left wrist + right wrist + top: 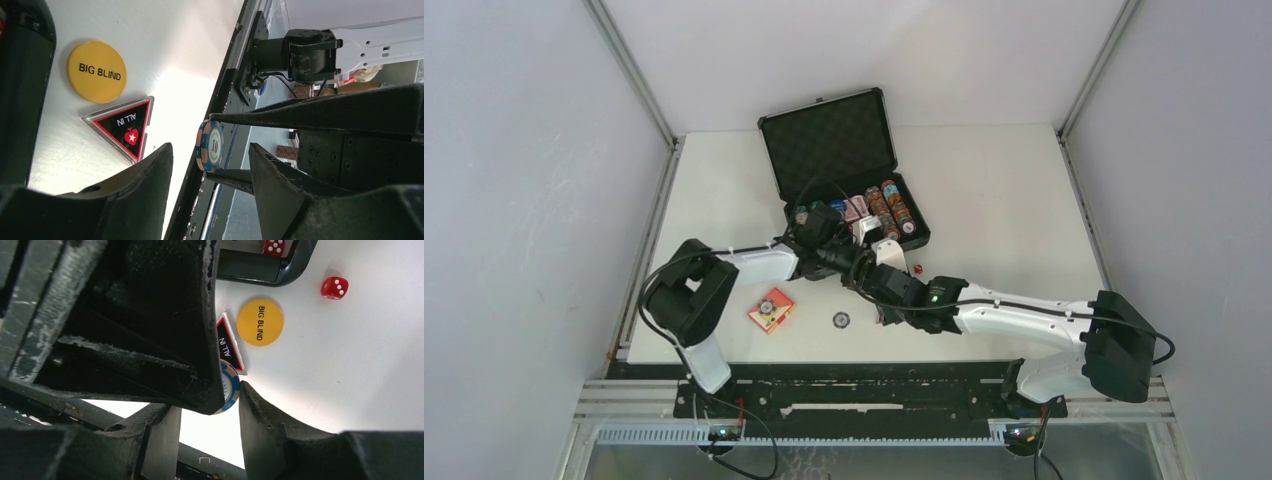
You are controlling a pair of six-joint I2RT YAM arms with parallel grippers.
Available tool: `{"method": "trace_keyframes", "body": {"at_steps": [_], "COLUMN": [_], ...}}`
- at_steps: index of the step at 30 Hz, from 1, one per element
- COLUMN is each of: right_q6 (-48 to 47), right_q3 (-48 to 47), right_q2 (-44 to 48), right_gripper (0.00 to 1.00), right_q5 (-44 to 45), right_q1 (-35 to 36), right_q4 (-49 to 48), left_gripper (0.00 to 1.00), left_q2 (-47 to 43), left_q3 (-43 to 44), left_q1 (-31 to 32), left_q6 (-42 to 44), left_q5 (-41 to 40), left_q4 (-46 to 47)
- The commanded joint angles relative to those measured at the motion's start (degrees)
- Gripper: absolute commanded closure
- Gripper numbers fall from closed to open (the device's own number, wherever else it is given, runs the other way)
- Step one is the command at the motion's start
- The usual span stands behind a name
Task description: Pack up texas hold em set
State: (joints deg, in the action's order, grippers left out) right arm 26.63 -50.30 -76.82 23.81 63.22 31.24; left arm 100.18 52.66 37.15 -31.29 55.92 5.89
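The black briefcase (pixel 829 140) lies open at the back, with rows of poker chips (pixel 890 210) in its tray. Both arms meet just in front of it. A blue and orange "10" chip (pixel 214 146) stands on edge between the thin fingers (pixel 300 112) of my right gripper (pixel 210 405), which is shut on its rim. My left gripper (pixel 210 149) straddles that chip, open, with a gap on each side. One left finger (pixel 150 315) hides most of the chip (pixel 231 390) in the right wrist view. In the top view the left gripper (pixel 864 268) and right gripper (pixel 876 276) overlap.
On the table below the grippers lie a yellow BIG BLIND button (pixel 260 322), a triangular ALL IN marker (pixel 125 127) and a red die (pixel 334 287); another die (pixel 273 246) shows by the case handle (pixel 255 272). Nearer the front lie a red card box (pixel 771 309) and a lone chip (pixel 841 320).
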Motion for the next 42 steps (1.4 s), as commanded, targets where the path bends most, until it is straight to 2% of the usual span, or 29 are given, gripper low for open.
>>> {"method": "trace_keyframes", "body": {"at_steps": [1, 4, 16, 22, 35, 42], "right_q6": [-0.64, -0.59, -0.42, -0.50, -0.61, -0.51], "right_q3": [-0.42, -0.41, -0.41, -0.41, -0.43, -0.41], "right_q2": [2.28, 2.22, 2.46, 2.64, 2.68, 2.71], "right_gripper": [0.57, 0.57, 0.57, 0.57, 0.57, 0.57], "right_q5": [2.21, 2.46, 3.55, 3.78, 3.81, 3.77], "right_q1": [0.32, 0.32, 0.35, 0.33, 0.33, 0.37], "right_q4": [-3.14, -3.07, -2.23, -2.33, -2.18, -2.21], "left_gripper": [0.40, 0.46, 0.52, 0.59, 0.65, 0.74], "left_q2": [0.78, 1.02, 1.57, 2.33, 3.42, 3.62], "left_q3": [2.10, 1.79, 2.48, 2.83, 3.56, 3.76], "left_q1": [1.65, 1.85, 2.65, 2.86, 3.33, 3.54], "left_q6": [0.45, 0.70, 3.00, 3.24, 4.09, 4.22], "left_q5": [3.78, 4.72, 5.08, 5.26, 4.86, 5.12], "left_q4": [0.51, 0.53, -2.49, -2.73, -4.22, -4.31]}}
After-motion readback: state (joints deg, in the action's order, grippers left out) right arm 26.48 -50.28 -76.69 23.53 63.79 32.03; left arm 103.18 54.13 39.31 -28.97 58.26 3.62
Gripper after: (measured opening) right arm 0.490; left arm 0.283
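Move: Just behind, right of and below the left fingertips, some 2 cm back, 1 cm right and 1 cm lower, are the two blue-and-orange chips, already held in the right fingers right at that hand's point. On the table about 7 cm below the left hand, the ALL IN triangle lies roughly 2 cm back and 1 cm left, and the yellow BIG BLIND disc 2 cm ahead and 1 cm right. Easing the left hand back about 2 cm and then down 1 cm, with a slight clockwise turn of some 5 degrees, brings its fingertips onto either side of the two chips while they close steadily from wide to under a third open. The right hand stays practically in place and keeps its grip on the chips. ##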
